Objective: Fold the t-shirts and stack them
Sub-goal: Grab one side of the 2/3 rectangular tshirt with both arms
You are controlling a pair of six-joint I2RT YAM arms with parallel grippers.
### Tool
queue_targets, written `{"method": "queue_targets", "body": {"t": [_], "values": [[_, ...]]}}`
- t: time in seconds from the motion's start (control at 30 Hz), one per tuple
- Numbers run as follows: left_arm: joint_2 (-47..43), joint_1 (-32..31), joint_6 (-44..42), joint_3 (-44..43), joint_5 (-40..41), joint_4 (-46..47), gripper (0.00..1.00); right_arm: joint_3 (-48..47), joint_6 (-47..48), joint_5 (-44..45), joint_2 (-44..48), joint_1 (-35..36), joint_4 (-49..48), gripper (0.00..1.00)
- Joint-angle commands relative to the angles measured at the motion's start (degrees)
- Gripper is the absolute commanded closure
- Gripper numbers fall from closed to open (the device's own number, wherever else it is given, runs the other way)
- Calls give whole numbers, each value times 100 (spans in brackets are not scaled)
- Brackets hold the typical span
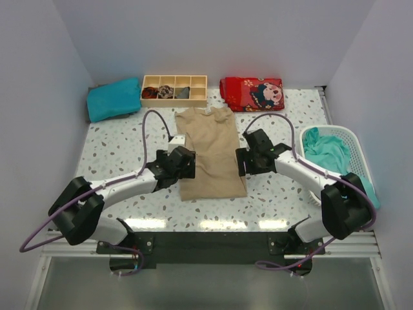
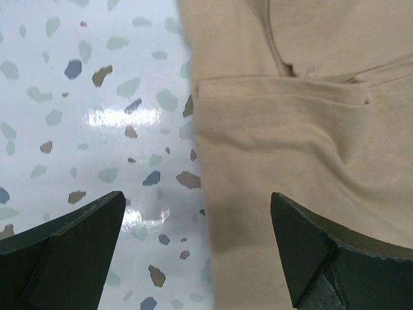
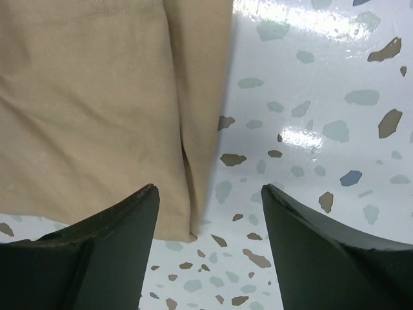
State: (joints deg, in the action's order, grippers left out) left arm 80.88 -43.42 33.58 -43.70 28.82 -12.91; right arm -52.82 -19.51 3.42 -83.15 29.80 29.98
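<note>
A tan-beige t-shirt lies flat in the middle of the table, its sides folded in to a long strip. My left gripper hovers open over the shirt's left edge, nothing between its fingers. My right gripper is open at the shirt's right edge, one finger over cloth, the other over bare table. A folded teal t-shirt rests at the back left. More teal t-shirts fill the white basket on the right.
A wooden compartment box with small items stands at the back centre. A red printed cloth lies folded to its right. The speckled tabletop ends at grey walls on three sides.
</note>
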Motion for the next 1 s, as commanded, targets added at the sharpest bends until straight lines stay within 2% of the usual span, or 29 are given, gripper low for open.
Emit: {"method": "queue_targets", "body": {"t": [0.0, 0.37, 0.7, 0.97], "values": [[-222, 62, 526, 432, -183, 95, 0, 140, -176, -104, 107, -62, -176, 30], [-450, 62, 728, 1127, -930, 473, 0, 667, -440, -237, 634, -53, -422, 29], [-854, 53, 1054, 1733, -1220, 736, 0, 948, -651, -26, 634, -62, -624, 27], [-1144, 62, 1220, 1953, -1361, 789, 0, 1379, -791, -333, 669, -71, -1143, 27]]}}
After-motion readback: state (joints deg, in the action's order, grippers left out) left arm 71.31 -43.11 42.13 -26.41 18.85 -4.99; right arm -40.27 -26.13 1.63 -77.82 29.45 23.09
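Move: The t-shirt's near left corner lies about 11 cm back and 2 cm right of the left hand, some 6 cm below. From the right hand, the near right corner is roughly 10 cm back, 1 cm left and 6 cm below; the basket stands about 28 cm to its right, level with it, and the red folded shirt is some 23 cm straight ahead. The fold edge across the shirt has its middle about 12 cm right of the left hand and 1 cm ahead. Back and down both open hands come, each towards its own near corner of the t-shirt. The left sinks about 5 cm early, then eases on level to some 6 cm back, tipping its left side down about 10 degrees; its jaws stay wide astride the left edge. The right creeps about 3 cm back and 3 cm down, pausing midway in its descent, fingers kept open over the right edge. ##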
